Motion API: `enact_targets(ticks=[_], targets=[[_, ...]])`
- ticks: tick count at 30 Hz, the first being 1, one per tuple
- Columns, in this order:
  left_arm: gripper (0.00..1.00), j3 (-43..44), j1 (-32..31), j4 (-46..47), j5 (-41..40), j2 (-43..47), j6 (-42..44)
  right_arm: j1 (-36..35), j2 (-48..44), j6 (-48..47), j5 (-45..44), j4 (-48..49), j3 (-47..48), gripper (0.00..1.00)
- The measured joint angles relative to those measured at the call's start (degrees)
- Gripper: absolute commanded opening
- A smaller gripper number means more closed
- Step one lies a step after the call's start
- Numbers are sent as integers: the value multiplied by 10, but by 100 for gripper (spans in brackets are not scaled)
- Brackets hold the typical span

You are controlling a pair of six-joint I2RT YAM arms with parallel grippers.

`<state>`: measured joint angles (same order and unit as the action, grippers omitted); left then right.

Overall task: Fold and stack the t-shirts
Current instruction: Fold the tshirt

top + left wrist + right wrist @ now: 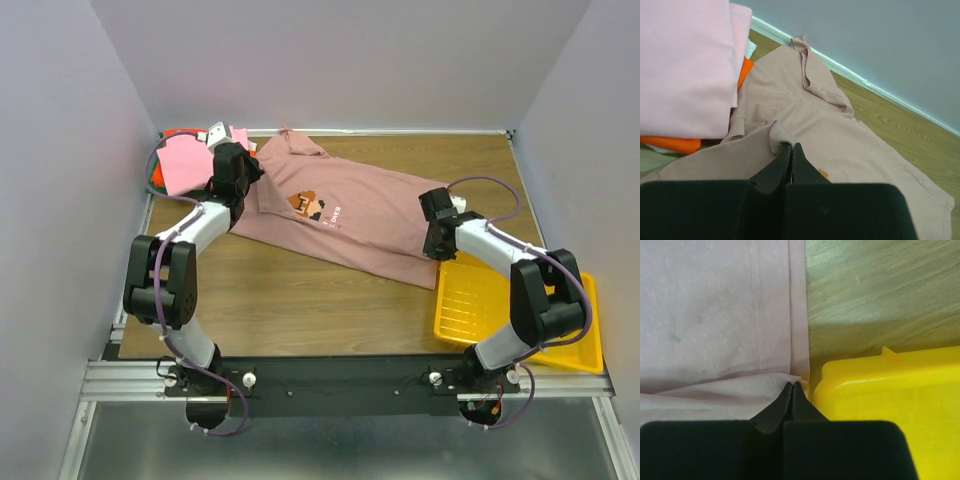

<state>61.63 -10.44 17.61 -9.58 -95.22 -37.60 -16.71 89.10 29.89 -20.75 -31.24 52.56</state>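
A dusty mauve t-shirt (pixel 350 215) with a small chest print (pixel 312 205) lies spread diagonally across the table. My left gripper (pixel 791 146) is shut on a small pinched fold of its cloth (pixel 779 134) by the shirt's left side (pixel 240 190). The right gripper (pixel 793 385) is shut on the hem corner (pixel 782 379) of the same shirt, right beside the yellow tray (pixel 890 390). At the far left corner sits a stack of folded tees: bright pink (pixel 185 165) on top, orange-red (pixel 675 144) and green (pixel 152 182) underneath.
The yellow plastic tray (pixel 480 300) sits at the near right edge of the table, overhanging it a little. Grey walls close in the table on three sides, with a white rail (pixel 875 87) along the back edge.
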Motion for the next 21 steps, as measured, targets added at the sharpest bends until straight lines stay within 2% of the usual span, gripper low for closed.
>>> enact_targets(ticks=[1, 2, 3, 4, 5, 6, 7, 15, 21], targets=[[4, 13, 0, -1, 6, -14, 2, 1, 5, 0, 0, 0, 3, 7], [15, 30, 1, -3, 14, -30, 4, 2, 9, 0, 2, 0, 6, 22], [44, 44, 1, -5, 21, -41, 7, 3, 11, 2, 2, 1, 9, 35], [56, 59, 2, -5, 28, -54, 9, 4, 13, -1, 5, 1, 13, 50], [64, 71, 2, -6, 33, -65, 11, 4, 14, -4, 10, 2, 15, 72], [73, 81, 3, -7, 37, -72, 13, 4, 15, 3, 16, 4, 23, 78], [74, 88, 3, -7, 41, -78, 14, 4, 14, 1, 26, 9, 30, 83], [76, 93, 2, 5, 73, -79, 19, 7, -12, -21, 45, 12, 68, 84], [76, -9, -2, 43, 118, -40, 26, -9, -21, -37, 69, 19, 71, 84]])
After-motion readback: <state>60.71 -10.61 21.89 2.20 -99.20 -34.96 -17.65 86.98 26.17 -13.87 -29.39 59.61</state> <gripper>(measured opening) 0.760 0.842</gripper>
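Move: The left hand holds the raised edge of the t-shirt; the spot for it, on the shirt's far body, lies almost directly beneath, about 18 cm down and 2 cm right. The print sits some 8 cm back and 9 cm right of this hand, the pink stack 3 cm ahead and 16 cm left. The right hand pinches the hem corner, its laying place just 2 cm below; the yellow box's middle is roughly 14 cm back and 20 cm right. Both hands release the shirt, left swinging forward some 4 cm then back, right rising some 5 cm and forward. ##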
